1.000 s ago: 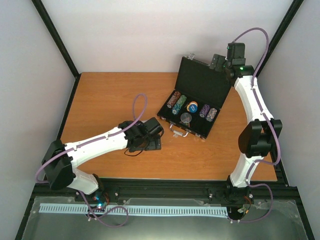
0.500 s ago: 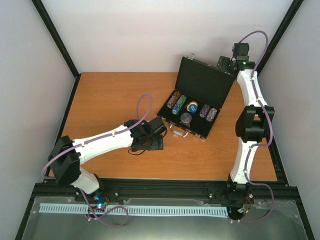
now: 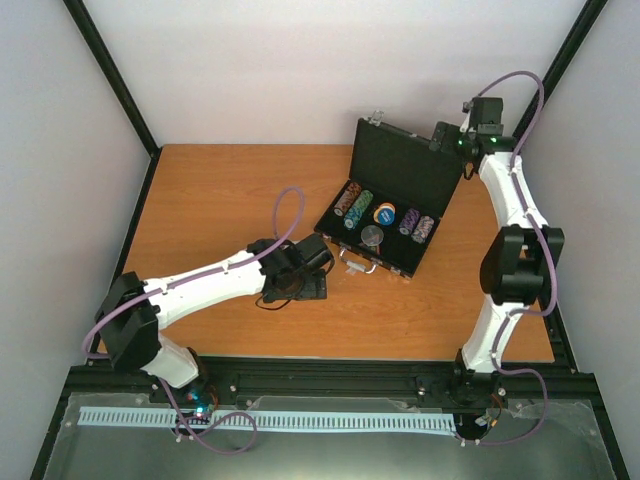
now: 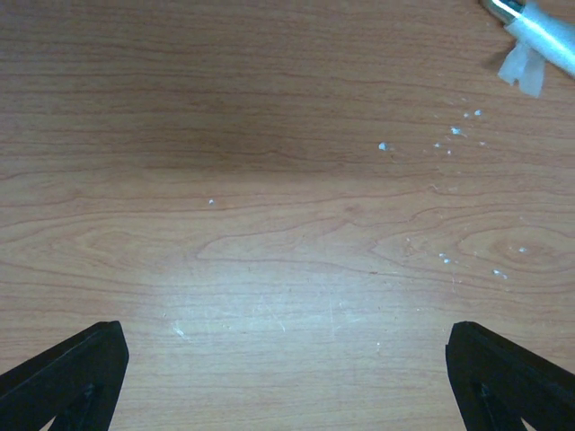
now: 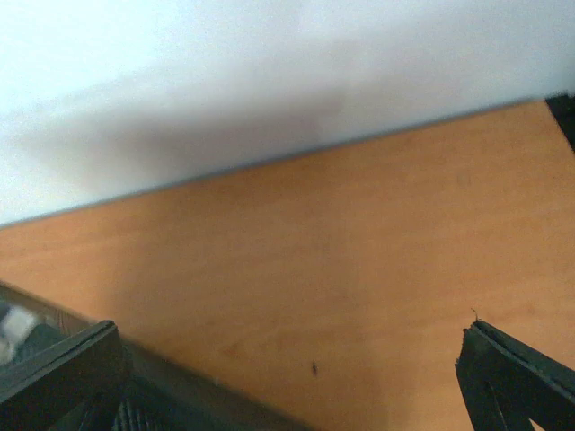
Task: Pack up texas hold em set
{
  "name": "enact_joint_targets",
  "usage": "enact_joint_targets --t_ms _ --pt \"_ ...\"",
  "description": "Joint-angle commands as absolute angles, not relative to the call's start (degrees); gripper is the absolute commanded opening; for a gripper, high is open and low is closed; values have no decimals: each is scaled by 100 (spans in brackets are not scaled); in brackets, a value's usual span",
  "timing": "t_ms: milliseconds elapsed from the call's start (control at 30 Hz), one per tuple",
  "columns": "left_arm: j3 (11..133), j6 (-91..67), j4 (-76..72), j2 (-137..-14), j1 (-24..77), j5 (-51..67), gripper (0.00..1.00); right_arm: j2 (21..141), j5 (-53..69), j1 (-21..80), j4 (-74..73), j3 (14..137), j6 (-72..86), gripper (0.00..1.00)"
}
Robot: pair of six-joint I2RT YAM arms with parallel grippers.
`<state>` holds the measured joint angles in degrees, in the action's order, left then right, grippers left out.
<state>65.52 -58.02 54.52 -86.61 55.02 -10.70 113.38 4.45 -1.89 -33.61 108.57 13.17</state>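
Observation:
The texas hold em set's black case (image 3: 405, 170) lies open at the table's back right, lid standing up. Its base holds short stacks of poker chips (image 3: 353, 204), a blue round disc (image 3: 384, 213) and a grey disc (image 3: 372, 236). The silver handle (image 3: 355, 268) faces the front, and in the left wrist view it shows at the corner (image 4: 537, 36). My left gripper (image 3: 300, 285) rests low over bare wood just left of the handle, open and empty (image 4: 287, 382). My right gripper (image 3: 445, 135) hovers behind the lid's upper right corner, open and empty (image 5: 287, 386), with the case's edge (image 5: 180, 400) below it.
White walls and black frame posts (image 3: 110, 75) close in the table at the back and sides. The wooden tabletop (image 3: 220, 200) stretches left of the case. A purple cable loop (image 3: 285, 215) rises from the left arm.
The right arm straightened, then bent again, and its gripper shifted slightly along the lid's top corner. The left gripper slid a little right toward the case, then stayed put. Both stayed open.

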Motion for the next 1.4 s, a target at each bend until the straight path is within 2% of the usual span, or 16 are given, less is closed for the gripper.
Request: enact_joint_targets --t_ms 0,300,700,1067,1233,1333,1367 --pt "6626 -5760 5415 -8317 5509 -1145 100 10572 640 -99 -3606 9884 1400 100" --pt "6212 -5851 5570 -7504 5506 -1262 100 8873 577 578 -3464 7938 1702 100" --pt "5677 -5918 5659 -6576 5505 -1213 100 7166 601 1580 -4307 7133 2089 100" --pt "5413 -6031 4657 -6714 5488 -721 100 7518 856 1908 -4432 7091 1892 100" --pt "5109 -6282 3661 -6908 4868 95 100 8210 992 1924 -4272 7434 1678 84" --pt "4991 -6329 3054 -7136 4400 517 100 8728 1032 1924 -4195 7678 1518 64" --pt "5007 -6305 2971 -7274 4252 617 100 8876 1043 1925 -4118 7729 1469 49"
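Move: The case's open lid has its middle about 18 cm left of the right hand, 11 cm back and 10 cm lower. The chip tray's middle lies some 24 cm back, 22 cm left and 20 cm below; the handle about 34 cm back, 29 cm left and 21 cm below. From the left hand the lid's middle is about 29 cm ahead, 26 cm right and 3 cm higher, the handle 8 cm ahead, 17 cm right and 8 cm below. The standing lid is swept shut from behind by the right hand, which draws back some 20 cm and left about 15 cm over the case, then sinks towards the lid, tipping downward with its fingers partly closing. Meanwhile the open left hand lifts back and left about 5 cm, then returns right, lower and lastly forward, its fingers swinging rightwards some 20 degrees. ##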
